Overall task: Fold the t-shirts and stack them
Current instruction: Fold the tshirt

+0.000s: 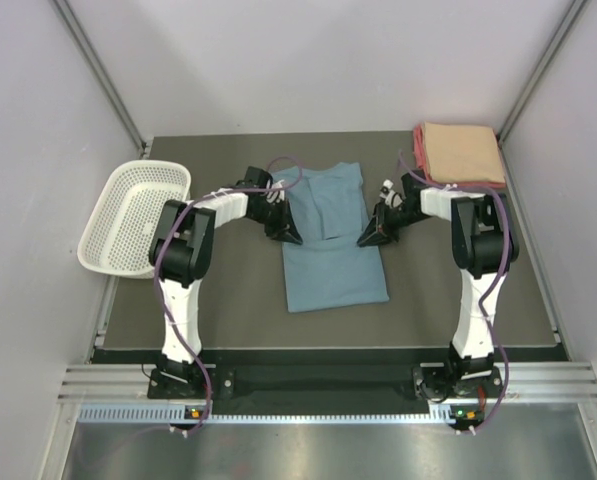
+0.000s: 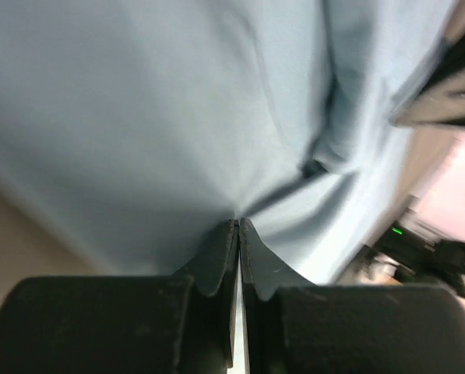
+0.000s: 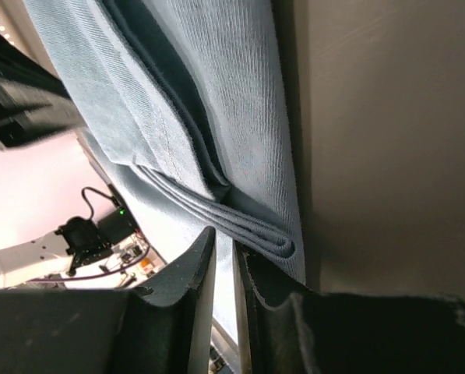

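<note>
A dusty blue-grey t-shirt [image 1: 333, 250] lies flat mid-table, its sleeves folded in over the upper half. My left gripper [image 1: 290, 236] is at its left edge and my right gripper [image 1: 368, 238] at its right edge, both about halfway up the shirt. In the left wrist view the left gripper [image 2: 238, 224] is shut, with the blue-grey cloth [image 2: 139, 117] puckered at its tips. In the right wrist view the right gripper [image 3: 224, 238] is slightly open and opening at the shirt [image 3: 216, 86], with no cloth between its fingers, beside a rolled folded edge [image 3: 273, 243]. A folded peach t-shirt [image 1: 465, 150] lies on a pink-red one [image 1: 419, 150] at the back right.
A white mesh basket [image 1: 133, 215] sits tilted at the table's left edge, close to the left arm. The dark table mat [image 1: 228, 310] ends at grey walls on both sides. The folded stack lies just behind the right arm's elbow.
</note>
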Available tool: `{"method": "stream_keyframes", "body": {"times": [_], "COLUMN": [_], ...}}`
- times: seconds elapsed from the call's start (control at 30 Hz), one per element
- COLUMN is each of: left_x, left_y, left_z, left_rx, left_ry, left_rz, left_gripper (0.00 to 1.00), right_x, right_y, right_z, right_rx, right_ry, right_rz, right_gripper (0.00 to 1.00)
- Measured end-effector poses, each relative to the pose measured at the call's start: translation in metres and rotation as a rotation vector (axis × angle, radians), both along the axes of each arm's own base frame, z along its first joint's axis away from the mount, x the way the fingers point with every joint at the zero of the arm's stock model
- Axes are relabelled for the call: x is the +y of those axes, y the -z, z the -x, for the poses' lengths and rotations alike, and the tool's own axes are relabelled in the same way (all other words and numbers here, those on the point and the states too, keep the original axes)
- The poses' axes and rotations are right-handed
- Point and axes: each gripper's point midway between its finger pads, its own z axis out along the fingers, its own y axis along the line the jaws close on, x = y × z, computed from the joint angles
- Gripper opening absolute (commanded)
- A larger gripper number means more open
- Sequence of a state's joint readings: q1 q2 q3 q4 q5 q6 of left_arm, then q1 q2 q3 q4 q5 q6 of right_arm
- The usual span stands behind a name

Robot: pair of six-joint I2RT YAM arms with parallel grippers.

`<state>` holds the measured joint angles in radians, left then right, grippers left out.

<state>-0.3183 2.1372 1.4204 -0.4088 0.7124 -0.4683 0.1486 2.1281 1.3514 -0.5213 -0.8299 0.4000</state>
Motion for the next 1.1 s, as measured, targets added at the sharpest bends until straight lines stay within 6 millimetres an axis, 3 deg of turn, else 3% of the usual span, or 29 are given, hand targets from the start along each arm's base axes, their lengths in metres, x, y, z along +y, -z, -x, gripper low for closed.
{"method": "stream_keyframes", "body": {"times": [0.13,0.37,0.47,0.7,0.77,0.9,1.1], "left_x": [0.019,0.034,0.037,0.023,0.018,0.012,0.013], "left_y": [0.003,-0.003,-0.020,-0.089,-0.096,-0.082,-0.027], "left_z": [-0.015,-0.013,-0.009,-0.002,0.004,0.021,0.043], "left_rx": [-0.062,-0.094,-0.117,-0.242,-0.245,-0.172,-0.014], "left_ry": [-0.005,-0.005,-0.011,-0.014,-0.007,0.002,-0.019], "left_rz": [-0.096,-0.185,-0.207,-0.153,-0.129,-0.087,-0.055], "left_gripper": [0.07,0.08,0.09,0.09,0.09,0.09,0.05], "right_x": [-0.002,-0.015,-0.023,-0.030,-0.030,-0.030,-0.031], "right_y": [-0.002,-0.005,-0.010,-0.038,-0.038,-0.030,-0.004], "right_z": [-0.004,-0.010,-0.015,-0.015,-0.013,-0.015,-0.027], "right_rx": [-0.008,-0.008,-0.032,-0.111,-0.112,-0.104,-0.078], "right_ry": [0.001,0.021,0.033,0.041,0.041,0.047,0.049], "right_rz": [0.005,0.046,0.067,0.075,0.074,0.082,0.098], "right_gripper": [0.20,0.20,0.20,0.19,0.18,0.17,0.17]}}
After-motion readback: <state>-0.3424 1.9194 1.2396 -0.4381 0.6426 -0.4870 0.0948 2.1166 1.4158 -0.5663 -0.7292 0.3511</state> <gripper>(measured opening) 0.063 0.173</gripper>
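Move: The t-shirt's folded-over edge runs crosswise between the hands. Its left end lies about 3 cm left of the left hand and 1 cm back, a centimetre lower. Its right end is some 3 cm ahead of the right hand and 2 cm to its right, also a centimetre lower. The middle of the shirt's near hem is about 16 cm back from the left hand and 10 cm to its right. The folded stack sits roughly 23 cm ahead of the right hand and 24 cm right. The t-shirt's folded-over edge is smoothed out sideways: staying low, the left hand works some 3.5 cm left and slightly forward with shut fingertips, the right about 3 cm right and a little forward, nearly shut. Both then lift, the left by about 9 cm, the right 4. The right dips again by the edge's right end, while the left comes back and down to hover over the shirt's left margin, just nearer than the edge. ##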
